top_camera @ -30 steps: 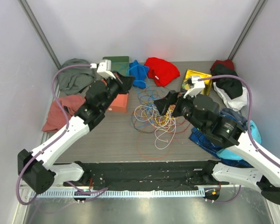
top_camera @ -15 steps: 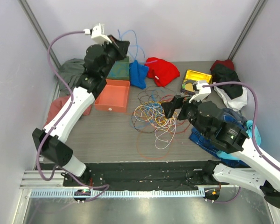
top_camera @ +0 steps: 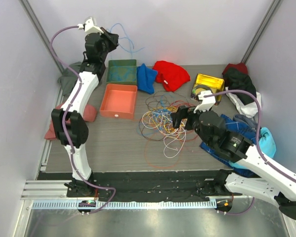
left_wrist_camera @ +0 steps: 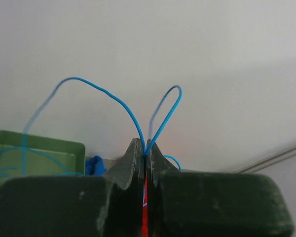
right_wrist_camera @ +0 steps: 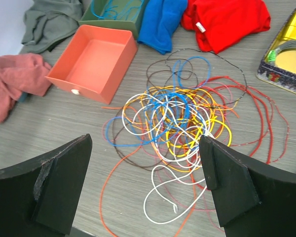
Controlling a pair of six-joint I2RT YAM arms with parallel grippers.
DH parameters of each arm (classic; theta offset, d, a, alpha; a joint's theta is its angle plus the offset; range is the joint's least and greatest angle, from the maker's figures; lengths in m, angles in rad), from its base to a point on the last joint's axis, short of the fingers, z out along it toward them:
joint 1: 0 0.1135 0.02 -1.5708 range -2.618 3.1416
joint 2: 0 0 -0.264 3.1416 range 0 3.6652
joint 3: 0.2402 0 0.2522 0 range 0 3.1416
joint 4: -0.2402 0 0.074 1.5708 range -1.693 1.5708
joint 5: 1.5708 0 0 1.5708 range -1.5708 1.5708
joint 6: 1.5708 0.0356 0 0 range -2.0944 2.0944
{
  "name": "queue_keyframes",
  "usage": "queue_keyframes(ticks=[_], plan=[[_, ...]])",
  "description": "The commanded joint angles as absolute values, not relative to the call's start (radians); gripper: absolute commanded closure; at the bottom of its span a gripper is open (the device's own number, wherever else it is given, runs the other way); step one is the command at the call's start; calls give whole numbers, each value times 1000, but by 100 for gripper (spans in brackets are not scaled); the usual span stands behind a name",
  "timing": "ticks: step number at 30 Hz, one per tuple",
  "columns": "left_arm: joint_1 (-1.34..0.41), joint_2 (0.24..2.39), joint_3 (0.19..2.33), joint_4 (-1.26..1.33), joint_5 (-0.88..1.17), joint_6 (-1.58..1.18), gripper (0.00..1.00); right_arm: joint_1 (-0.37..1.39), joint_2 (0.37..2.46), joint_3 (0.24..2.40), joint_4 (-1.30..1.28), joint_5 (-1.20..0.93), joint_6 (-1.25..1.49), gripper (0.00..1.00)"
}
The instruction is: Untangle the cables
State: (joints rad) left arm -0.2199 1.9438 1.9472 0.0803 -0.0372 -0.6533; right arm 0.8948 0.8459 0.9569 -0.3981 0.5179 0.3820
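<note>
The cables (top_camera: 163,121) lie in a loose tangle of blue, yellow, orange, red, white and brown loops mid-table, seen close up as the cables (right_wrist_camera: 180,118) in the right wrist view. My left gripper (top_camera: 113,40) is raised high against the back wall, shut on a blue cable (left_wrist_camera: 113,98) that loops up out of its tips (left_wrist_camera: 146,148) and trails down into the green tray (top_camera: 122,72). My right gripper (top_camera: 180,117) hovers wide open just right of the tangle, with nothing between its fingers (right_wrist_camera: 145,148).
An orange box (top_camera: 119,100) sits left of the tangle, in front of the green tray. Blue cloth (top_camera: 147,77) and red cloth (top_camera: 170,74) lie at the back, a yellow tin (top_camera: 207,85) at the back right. Garments are piled along the left edge (top_camera: 56,123) and right edge (top_camera: 241,91).
My left arm has swung up and back from beside the orange box to high against the wall, carrying the blue cable over the green tray. My right gripper stayed open near the tangle.
</note>
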Motion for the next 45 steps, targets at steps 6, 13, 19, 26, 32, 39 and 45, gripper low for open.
queue_keyframes(ticks=[6,13,19,26,32,39,45], plan=[[-176,2150,2086,233,95,-722,100,896,868,888,-278,611,333,0],[-175,2223,2099,252,136,-758,100,888,934,887,-247,630,316,0],[-173,2116,1895,308,60,-753,100,882,922,876,-235,641,308,0],[-120,2074,1832,195,-69,-770,100,881,867,845,-236,658,313,0],[-123,2075,1856,149,-158,-615,100,880,854,833,-235,670,313,0],[-167,2140,1945,156,-291,-367,100,881,879,836,-236,689,304,0],[-248,2207,1965,232,-385,-137,100,874,929,850,-232,695,288,0]])
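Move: The left hand, with the blue cable pinched in its shut fingers, has the green bin about 16 cm ahead, 5 cm to its left and 38 cm below. On that low level the blue cloth lies 13 cm ahead and 9 cm right, the orange bin roughly level with the hand and 6 cm left. From the open right hand the tangle is some 13 cm ahead, 3 cm left and 28 cm down. Keeping its pinch on the blue cable, the left hand dives about 16 cm towards the green bin, reaching some 6 cm forward early on, then swings about 9 cm left and turns counter-clockwise to face it, before lifting again by 3 or 4 cm as the wrist rolls its left side up, roughly 20 degrees. The right hand stays wide open and empty, easing about 4 cm down and a little forward towards the tangle. ##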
